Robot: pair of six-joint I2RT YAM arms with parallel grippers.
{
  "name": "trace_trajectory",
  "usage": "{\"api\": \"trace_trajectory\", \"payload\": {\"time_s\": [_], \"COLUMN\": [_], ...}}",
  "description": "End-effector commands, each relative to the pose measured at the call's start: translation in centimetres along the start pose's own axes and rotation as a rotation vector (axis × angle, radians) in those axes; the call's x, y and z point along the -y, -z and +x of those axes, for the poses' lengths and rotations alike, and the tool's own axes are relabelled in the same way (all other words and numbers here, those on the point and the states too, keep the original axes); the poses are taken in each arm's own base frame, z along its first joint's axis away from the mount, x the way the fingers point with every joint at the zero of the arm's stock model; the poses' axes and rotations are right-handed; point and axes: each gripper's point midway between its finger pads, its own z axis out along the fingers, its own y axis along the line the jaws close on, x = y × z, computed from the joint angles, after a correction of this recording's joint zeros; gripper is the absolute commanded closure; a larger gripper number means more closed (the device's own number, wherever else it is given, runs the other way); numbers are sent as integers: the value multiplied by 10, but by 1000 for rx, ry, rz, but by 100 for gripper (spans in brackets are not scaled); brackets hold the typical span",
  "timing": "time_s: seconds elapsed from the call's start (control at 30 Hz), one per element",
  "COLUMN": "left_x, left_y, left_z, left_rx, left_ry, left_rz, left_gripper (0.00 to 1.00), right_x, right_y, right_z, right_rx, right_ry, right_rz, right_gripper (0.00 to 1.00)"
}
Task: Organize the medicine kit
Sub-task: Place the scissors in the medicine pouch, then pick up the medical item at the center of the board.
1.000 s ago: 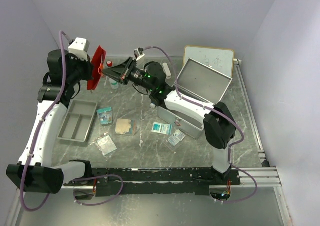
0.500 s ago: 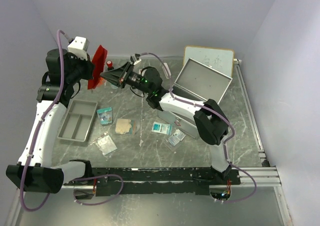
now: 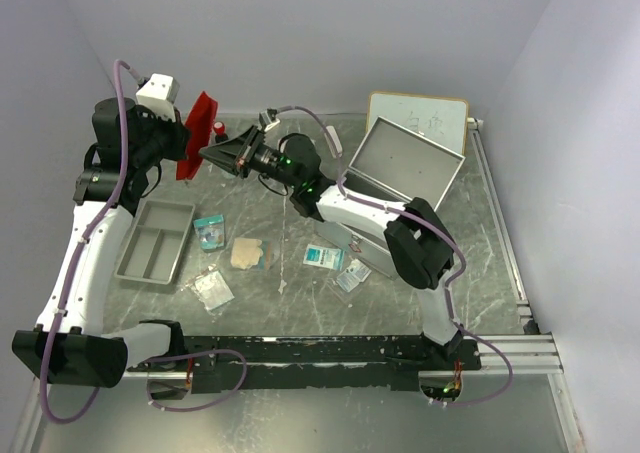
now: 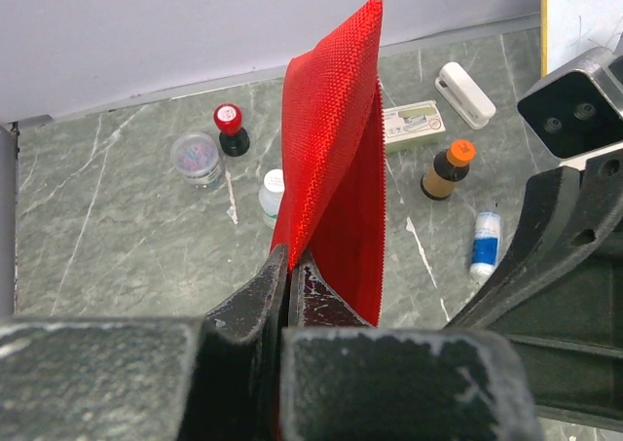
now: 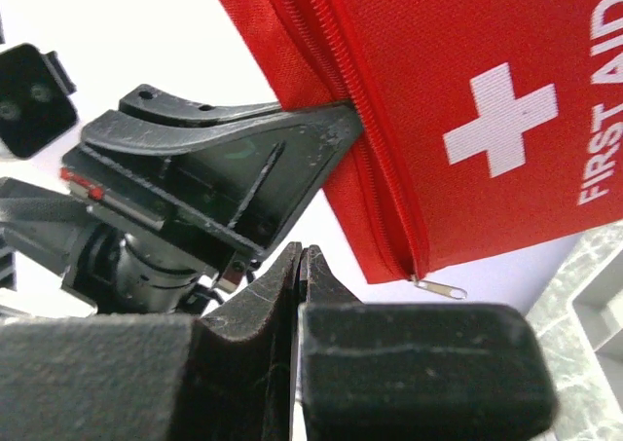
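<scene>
The medicine kit [image 3: 365,241], a silver case, stands at right of centre with its lid [image 3: 410,161] up. My left gripper [image 4: 289,256] is shut on the zipped edge of a red first-aid pouch [image 4: 336,159] and holds it upright above the table's far left [image 3: 198,131]. My right gripper [image 5: 300,251] is shut with nothing in it. It sits just beside the pouch [image 5: 467,91], a little short of the metal zipper pull [image 5: 438,288]. From above, the right gripper [image 3: 207,152] points left at the pouch.
A grey divided tray [image 3: 155,240] lies at left. Several packets [image 3: 210,231] lie scattered mid-table. Under the pouch stand small bottles: an orange-capped one [image 4: 446,170], a red-capped one [image 4: 230,129] and a white tube [image 4: 485,243]. A whiteboard [image 3: 420,118] leans at the back right.
The right arm has lowered its shut gripper a little beside the pouch. The left gripper has kept its hold, barely shifting.
</scene>
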Motion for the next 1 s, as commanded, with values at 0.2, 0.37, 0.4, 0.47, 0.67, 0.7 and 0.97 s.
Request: {"api": "trace_trajectory", "payload": {"time_s": [0.2,0.37,0.4,0.47,0.67,0.7,0.97], "left_x": [-7,-17,-17,-18,-20,-21,-29], "left_y": [11,13,13,12,10,10,9], "left_z": [-1,11,12,13,5,4,2], "left_rx": [-9,-56,-63,-71,-63,-62,-78], "left_ry": [-32,8,14,23,46,49,77], "left_rz": [-41,-89,-91,-95,-103,-105,-129], "left_gripper": [93,93,93,93,93,93,93], "right_x": [13,45,52,67,119,127,171], "right_y": [27,93,103,124,164,167,137], "right_z": [-22,-42,-42,-35,25,34,53], "right_rx": [-47,-28,-41,-88,-322,-350,-377], "right_ry": [442,626,646,681,791,803,825], "right_rz": [491,820,871,967,1160,1176,1139], "right_gripper": [70,32,31,30,24,23,21]}}
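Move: The right hand, shut and apparently empty, points left just short of the red pouch, whose middle is roughly 6 cm ahead, 2 cm left and 7 cm below. On the table about 34 cm below it, the beige glove bag lies about 7 cm back and 8 cm right, with the teal packet 5 cm farther out and 10 cm left of that bag. From the left hand, which holds the pouch, the glove bag is some 12 cm back, 12 cm right and 34 cm below. The right hand leaves the pouch: it edges about 2 cm forward, then draws some 9 cm to the right while its shut fingers spring wide open, and finally sweeps down about 20 cm and back about 9 cm to hover over the glove bag. Its wrist swings through some 80 degrees on the way, from pointing left to pointing down, while the left hand keeps its pinch on the pouch edge, drifting about 2 cm left and dipping by as much before starting to rise again. ##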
